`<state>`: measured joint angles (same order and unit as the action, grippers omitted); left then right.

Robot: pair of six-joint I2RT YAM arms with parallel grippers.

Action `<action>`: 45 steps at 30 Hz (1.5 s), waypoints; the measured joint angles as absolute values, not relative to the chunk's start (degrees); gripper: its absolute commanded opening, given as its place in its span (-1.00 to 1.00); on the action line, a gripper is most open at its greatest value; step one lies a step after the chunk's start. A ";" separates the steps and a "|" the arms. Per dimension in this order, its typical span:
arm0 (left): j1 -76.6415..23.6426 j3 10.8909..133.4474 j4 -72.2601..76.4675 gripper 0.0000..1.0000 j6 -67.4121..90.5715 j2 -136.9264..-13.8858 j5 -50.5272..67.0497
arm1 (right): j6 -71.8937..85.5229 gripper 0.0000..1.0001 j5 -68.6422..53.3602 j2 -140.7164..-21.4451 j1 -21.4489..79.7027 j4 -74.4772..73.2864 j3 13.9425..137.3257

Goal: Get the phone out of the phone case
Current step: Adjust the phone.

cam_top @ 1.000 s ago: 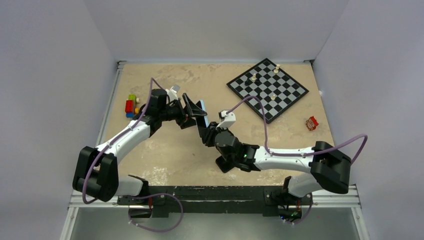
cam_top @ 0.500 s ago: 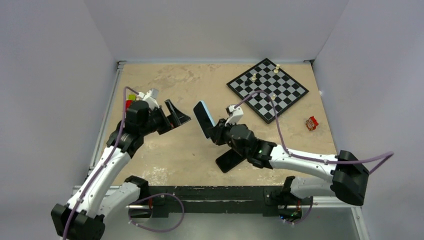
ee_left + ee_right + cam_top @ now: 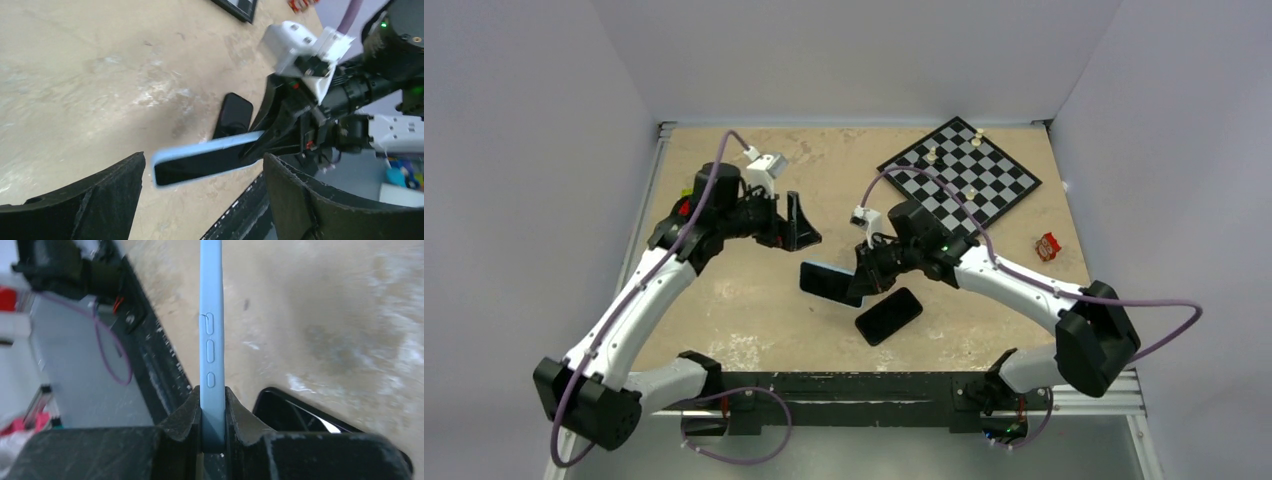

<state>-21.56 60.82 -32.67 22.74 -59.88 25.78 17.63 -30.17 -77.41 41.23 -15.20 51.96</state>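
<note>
The black phone [image 3: 889,315] lies flat on the tan table, bare and apart from the case. My right gripper [image 3: 864,275] is shut on one end of the light-blue phone case [image 3: 824,282], which hangs low just left of the phone. In the right wrist view the case's edge [image 3: 212,340] with its buttons runs up from the clamped jaws, and the phone [image 3: 310,425] lies to the right. My left gripper [image 3: 799,225] stands open, up and left of the case. In its own view, the case [image 3: 200,162] shows a dark inside between the spread fingers [image 3: 100,200].
A chessboard [image 3: 959,178] with a few pieces sits at the back right. A small red item [image 3: 1047,246] lies near the right edge. Coloured bricks [image 3: 686,205] are partly hidden behind the left arm. The black base rail [image 3: 854,385] runs along the near edge.
My left gripper let go of the case, drew back left, then came back toward the centre, open. My right gripper swung the case from upright down to beside the phone.
</note>
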 measured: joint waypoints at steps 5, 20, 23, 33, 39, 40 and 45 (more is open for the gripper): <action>-24.75 65.04 -35.59 0.57 15.33 -71.24 35.81 | 12.60 -1.00 -43.18 -80.47 42.24 -15.99 52.97; -31.27 59.24 -36.49 -0.20 8.27 -70.65 52.40 | 3.95 -1.00 -56.84 -80.29 42.19 -16.82 53.78; -32.05 59.24 -37.04 -0.23 7.42 -71.40 53.41 | 2.90 -1.00 -58.02 -80.29 42.19 -17.54 54.46; -34.28 59.24 -37.78 -0.87 6.11 -72.12 54.78 | -0.45 -1.00 -59.88 -80.29 42.19 -20.23 57.41; -34.68 58.87 -36.34 -1.00 4.82 -70.50 55.27 | -0.10 -0.84 -60.80 -79.50 41.98 -20.14 57.41; -34.70 58.43 -35.53 -1.00 5.08 -69.63 55.07 | 0.47 -0.62 -60.31 -78.98 42.00 -19.88 57.39; -34.76 55.83 -32.18 -1.00 8.49 -63.05 49.54 | 5.50 0.28 -57.14 -73.69 41.10 -13.78 54.65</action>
<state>-34.76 55.83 -32.18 8.49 -63.05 49.54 5.50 -57.14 -73.69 41.10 -13.78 54.65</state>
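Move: The right hand already holds the cased phone by its right end, off the table; the phone's middle is roughly 5 cm left of that hand, 1 cm ahead and 3 cm lower. From the open, empty left hand, this middle lies about 9 cm right, 4 cm back and 13 cm below. The loose black phone on the table is some 5 cm right of the right hand, 3 cm ahead and 12 cm below. The left fingers close on the cased phone, pinching its flat faces across the far long edge near the middle, after that hand swings back about 11 cm, right and slightly down, turning clockwise some 40 degrees. The right hand carries the phone back about 6 cm, then up, turning counter-clockwise, keeps its grip until the left has closed, then opens and lets go of the right end as both hands rise. ##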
